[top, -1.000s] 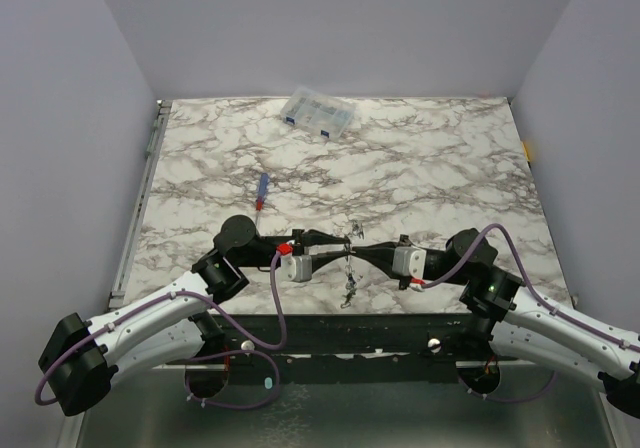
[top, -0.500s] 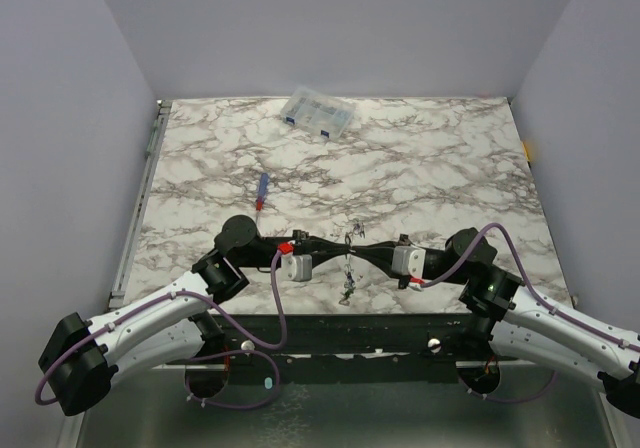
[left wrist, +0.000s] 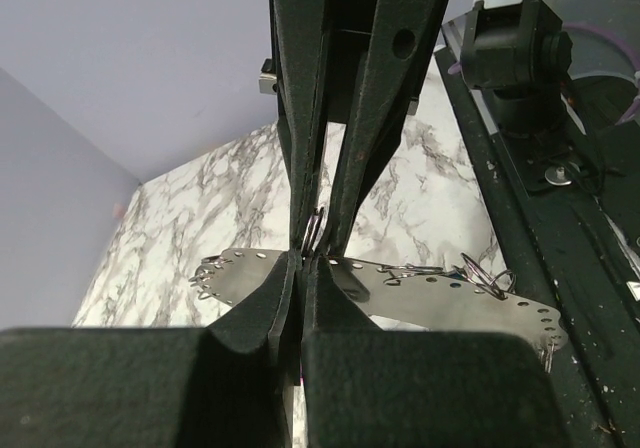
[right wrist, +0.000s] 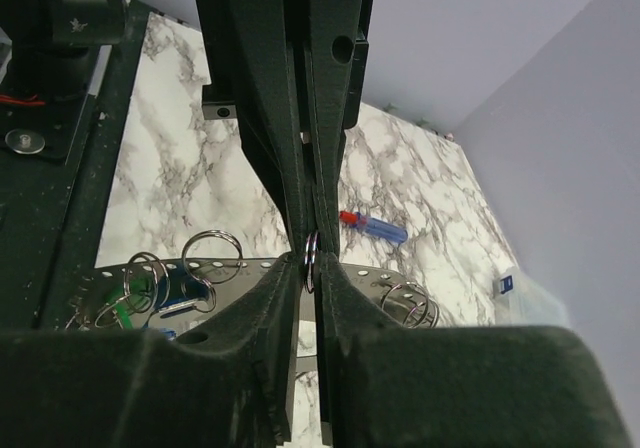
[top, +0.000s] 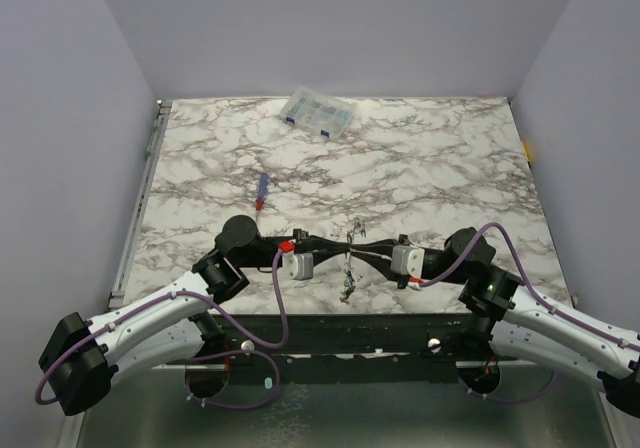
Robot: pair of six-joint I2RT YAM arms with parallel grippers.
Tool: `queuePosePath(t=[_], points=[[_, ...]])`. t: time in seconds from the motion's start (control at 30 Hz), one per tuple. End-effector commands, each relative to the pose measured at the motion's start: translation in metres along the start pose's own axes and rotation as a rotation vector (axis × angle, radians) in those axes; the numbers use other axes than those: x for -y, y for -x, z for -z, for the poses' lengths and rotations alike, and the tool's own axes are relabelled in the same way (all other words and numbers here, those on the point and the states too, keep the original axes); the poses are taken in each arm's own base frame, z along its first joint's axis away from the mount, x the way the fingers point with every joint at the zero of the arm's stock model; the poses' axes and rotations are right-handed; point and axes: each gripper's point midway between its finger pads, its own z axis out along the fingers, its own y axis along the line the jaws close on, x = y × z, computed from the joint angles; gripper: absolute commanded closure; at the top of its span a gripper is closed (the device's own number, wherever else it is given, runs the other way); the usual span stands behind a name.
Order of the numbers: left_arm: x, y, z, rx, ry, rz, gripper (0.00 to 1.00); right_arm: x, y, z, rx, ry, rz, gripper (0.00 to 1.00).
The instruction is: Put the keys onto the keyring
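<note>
Both grippers meet high over the table's front edge. The keyring [left wrist: 440, 293] is a grey metal band with a row of holes, and small split rings [right wrist: 212, 253] hang through them. It hangs between the two grippers [top: 351, 234]. My left gripper [left wrist: 305, 260] is shut on the band's edge, also seen from above [top: 340, 252]. My right gripper [right wrist: 312, 258] faces it from the other side [top: 359, 252]. Its jaws stand a narrow gap apart, and one split ring [right wrist: 311, 243] stands in that gap. Keys with blue and green tags [right wrist: 165, 293] dangle from the keyring [top: 347, 286].
A red-and-blue screwdriver [top: 260, 190] lies on the marble behind the left arm, also in the right wrist view [right wrist: 375, 226]. A clear compartment box [top: 318, 113] sits at the far edge. The table's front edge [top: 340, 313] runs below the hanging keys.
The left gripper closed on the keyring band and stays shut. The right jaws, shut before, have parted a little. Both arms and the hanging keys have hardly moved.
</note>
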Motion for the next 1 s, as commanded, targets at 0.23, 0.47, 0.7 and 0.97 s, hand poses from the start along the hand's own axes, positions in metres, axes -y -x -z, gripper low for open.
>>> queuePosePath(t=[0.23, 0.47, 0.7, 0.97], points=[[-0.016, 0.005, -0.001, 0.0, 0.077, -0.046, 1.0, -0.004, 0.027, 0.001, 0.076, 0.048, 0.013, 0.69], [-0.018, 0.004, 0.0, -0.009, 0.091, -0.052, 1.0, -0.004, 0.025, 0.0, 0.064, 0.052, 0.011, 0.62], [-0.021, 0.002, 0.001, -0.021, 0.103, -0.055, 1.0, 0.002, 0.025, 0.001, 0.041, 0.03, 0.013, 0.58], [-0.031, -0.013, 0.003, -0.095, 0.152, -0.046, 1.0, 0.016, 0.004, 0.007, -0.154, -0.007, -0.041, 0.55]])
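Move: The small ring is at both hand points: the left fingers are shut on it, and the right fingers, already parted a little, stand around it. From either hand the metal plate below it has its middle about 3 cm back and 3 cm down. The keys with green and blue tags are at its near end, roughly 8 cm back, 1 cm left and 4 cm lower; the far-end rings sit some 4 cm ahead, 1 cm right and 2 cm lower. The right hand spreads its fingers clear of the small ring and rises about 2 cm, easing back slightly at first and then coming forward again, with hardly any turn of the wrist. Meanwhile the left hand keeps its pinch on the ring and carries it forward about 2 cm, turning some 5 degrees counter-clockwise. ##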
